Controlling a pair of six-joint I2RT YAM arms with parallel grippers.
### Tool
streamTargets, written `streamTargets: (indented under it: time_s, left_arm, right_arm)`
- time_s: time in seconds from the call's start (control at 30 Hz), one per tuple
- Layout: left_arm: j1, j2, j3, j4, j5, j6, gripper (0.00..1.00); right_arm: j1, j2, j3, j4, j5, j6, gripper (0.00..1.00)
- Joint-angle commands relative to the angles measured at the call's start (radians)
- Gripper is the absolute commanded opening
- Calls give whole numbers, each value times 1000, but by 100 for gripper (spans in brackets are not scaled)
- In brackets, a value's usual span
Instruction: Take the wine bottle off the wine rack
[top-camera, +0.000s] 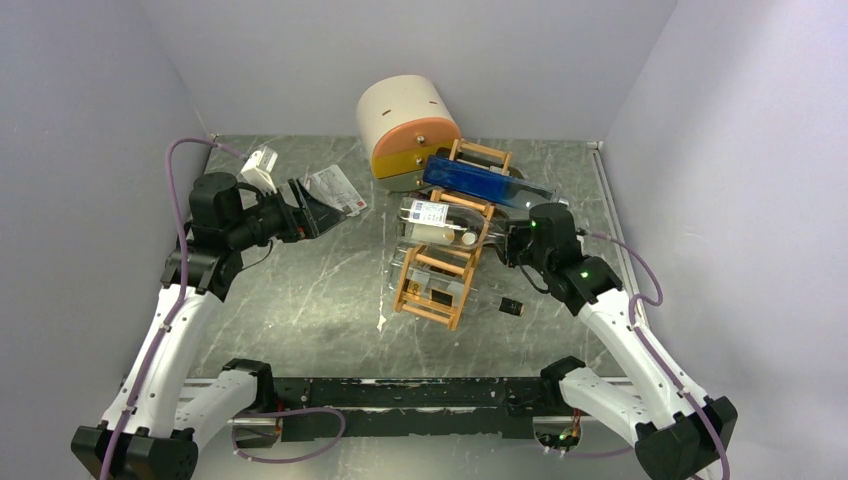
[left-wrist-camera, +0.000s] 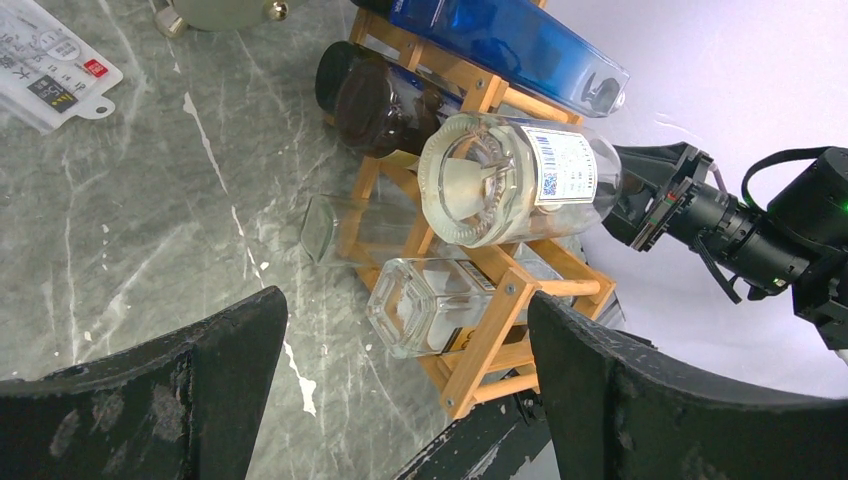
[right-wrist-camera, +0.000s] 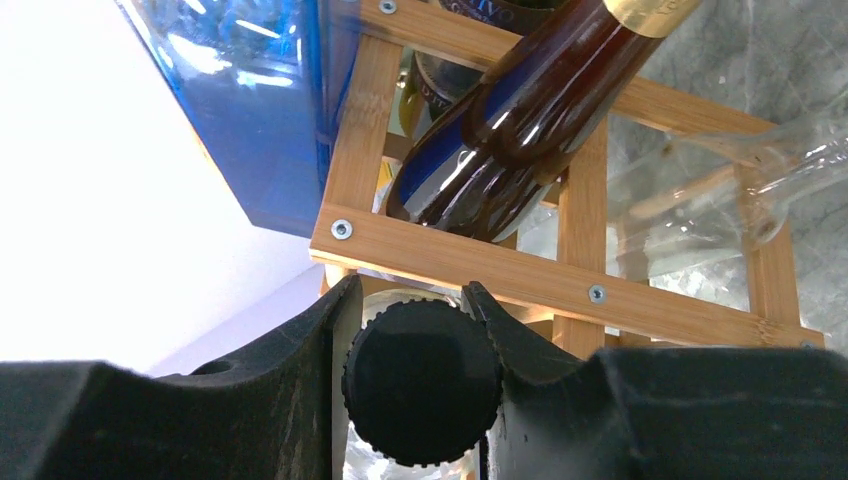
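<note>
The wine rack, light wood with thin slats, lies tilted at mid table with several bottles in it. The wine bottle is clear and round, has a white label, and rests across an upper tier. My right gripper is at its neck end, shut on the bottle's black ribbed cap, with both fingers pressed against the cap's sides in the right wrist view. My left gripper hovers left of the rack, open and empty, facing the bottle bases.
Also in the rack are a blue square bottle, a dark brown bottle and a clear square bottle. A round cream-and-orange drawer box stands behind. A plastic packet lies at back left, and a small black piece lies right of the rack.
</note>
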Motion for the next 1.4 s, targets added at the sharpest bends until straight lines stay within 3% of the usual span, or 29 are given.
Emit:
streamTargets:
  time_s: [0.0, 0.2, 0.8, 1.37]
  left_arm:
    - [-6, -15, 14, -12, -15, 3, 93]
    - [-5, -17, 14, -21, -24, 9, 93]
    - [-6, -30, 26, -52, -68, 26, 93]
    - [-5, -100, 76, -176, -227, 47, 93]
  right_arm:
    - [13, -16, 7, 32, -38, -103, 10]
    - [13, -5, 73, 67, -21, -206, 0]
    - [13, -4, 57, 634, -145, -718, 0]
    - [47, 198, 324, 858, -389, -1097, 0]
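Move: Already between the right fingers by its dark capped neck, the clear wine bottle has its middle about 11 cm left and 2 cm ahead of that hand, at roughly its height. The wine rack's middle is about 8 cm left, 2 cm ahead and 13 cm below; the blue bottle is 8 cm ahead and 2 cm left, and the brown bottle 4 cm ahead, 5 cm left and 9 cm lower. From the left hand, the clear bottle is some 20 cm right, 3 cm ahead and 8 cm below. Keeping its grip on the capped neck, the right hand lifts some 13 cm while carrying the neck about 8 cm left and 5 cm forward, up and away from the rack. Its fingers swing from slanting down to nearly level, and the wrist rolls its left side down and turns counter-clockwise, bringing the bottle neck-up. Late on, the empty left hand drifts about 2.5 cm left, still open. ##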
